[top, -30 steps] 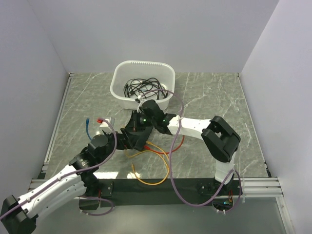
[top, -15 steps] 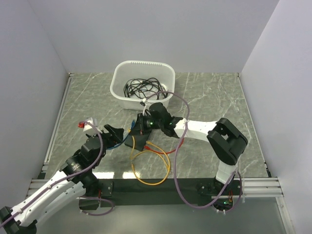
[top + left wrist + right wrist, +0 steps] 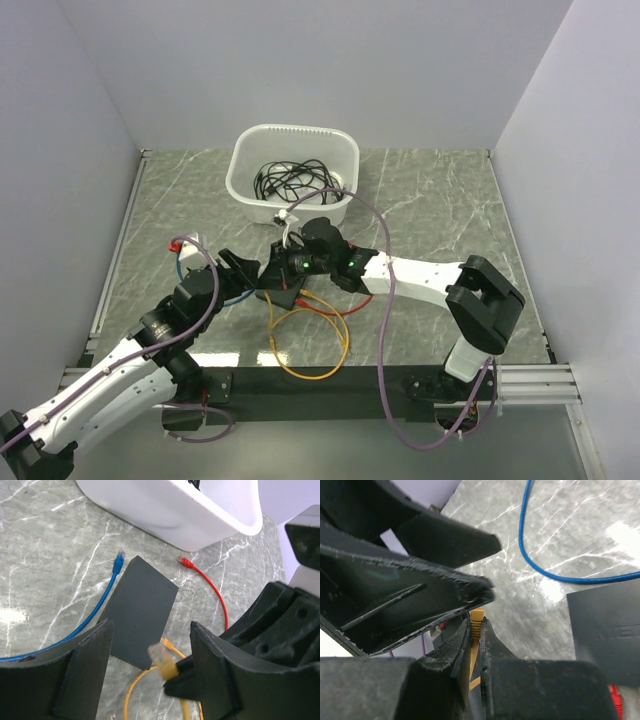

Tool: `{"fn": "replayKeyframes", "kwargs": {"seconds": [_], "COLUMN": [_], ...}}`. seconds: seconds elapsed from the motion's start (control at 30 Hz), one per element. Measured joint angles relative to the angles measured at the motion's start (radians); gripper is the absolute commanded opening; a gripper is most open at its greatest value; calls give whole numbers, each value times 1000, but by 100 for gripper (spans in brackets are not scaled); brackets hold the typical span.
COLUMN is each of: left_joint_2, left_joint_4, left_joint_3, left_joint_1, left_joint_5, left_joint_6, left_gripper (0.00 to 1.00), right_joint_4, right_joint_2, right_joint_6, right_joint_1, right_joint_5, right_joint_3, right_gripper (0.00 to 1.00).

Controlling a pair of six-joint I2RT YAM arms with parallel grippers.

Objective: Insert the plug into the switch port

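A yellow plug (image 3: 162, 661) with a clear tip is pinched in my right gripper (image 3: 477, 622), which is shut on its ribbed boot (image 3: 477, 616). My left gripper (image 3: 151, 629) is open, one finger on each side of that plug without touching it. Below them the switch (image 3: 140, 612), a flat matte-black box, lies on the marble table; its ports do not show. In the top view both grippers meet just above the switch (image 3: 284, 297), the left gripper (image 3: 243, 272) coming from the left and the right gripper (image 3: 285, 268) from the right.
A white tub (image 3: 293, 175) of black cables stands behind the grippers. A blue cable (image 3: 102, 602) ends beside the switch's far corner, and a red cable (image 3: 210, 585) runs along its right. The yellow cable (image 3: 312, 352) loops toward the near table edge.
My left gripper pulled back to the left, then settled around the yellow plug with its jaws narrowing. The right arm moved slightly toward the near table edge, carrying the plug to it.
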Motion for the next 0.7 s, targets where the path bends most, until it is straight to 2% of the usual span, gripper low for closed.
{"fn": "replayKeyframes", "kwargs": {"seconds": [0.37, 0.7], "left_joint_2": [-2, 0], "left_joint_4": [5, 5], "left_joint_3": [0, 0], "left_joint_1": [0, 0], "left_joint_5": [3, 29], "left_joint_6": [0, -20], "left_gripper": [53, 44], "right_joint_4": [-26, -27], "right_joint_2": [0, -20], "right_joint_6": [-40, -48], "right_joint_1": [34, 34], "right_joint_5": [21, 64], "right_joint_3": [6, 6], "right_gripper": [0, 0]}}
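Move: The right hand holds the yellow plug, sticking about 1 cm out leftward from its pads; the open left fingers' hand point is some 4 cm ahead and 3 cm left. From the left hand, that plug lies roughly 3 cm back and 2 cm right, about level. The black switch box is about 16 cm below the left hand, 1 cm ahead and 6 cm right; the blue plug lies some 6 cm farther out than the box's middle and 2 cm left of it. Nearly in place, the left hand narrows its fingers around the yellow plug, from about two-thirds open to a little under half, drifting barely half a centimetre right. The right hand keeps its pinch on the plug, easing back about 1 cm, then mostly forward again with a slight rise at the end. Whether the left pads touch the plug can't be seen. ##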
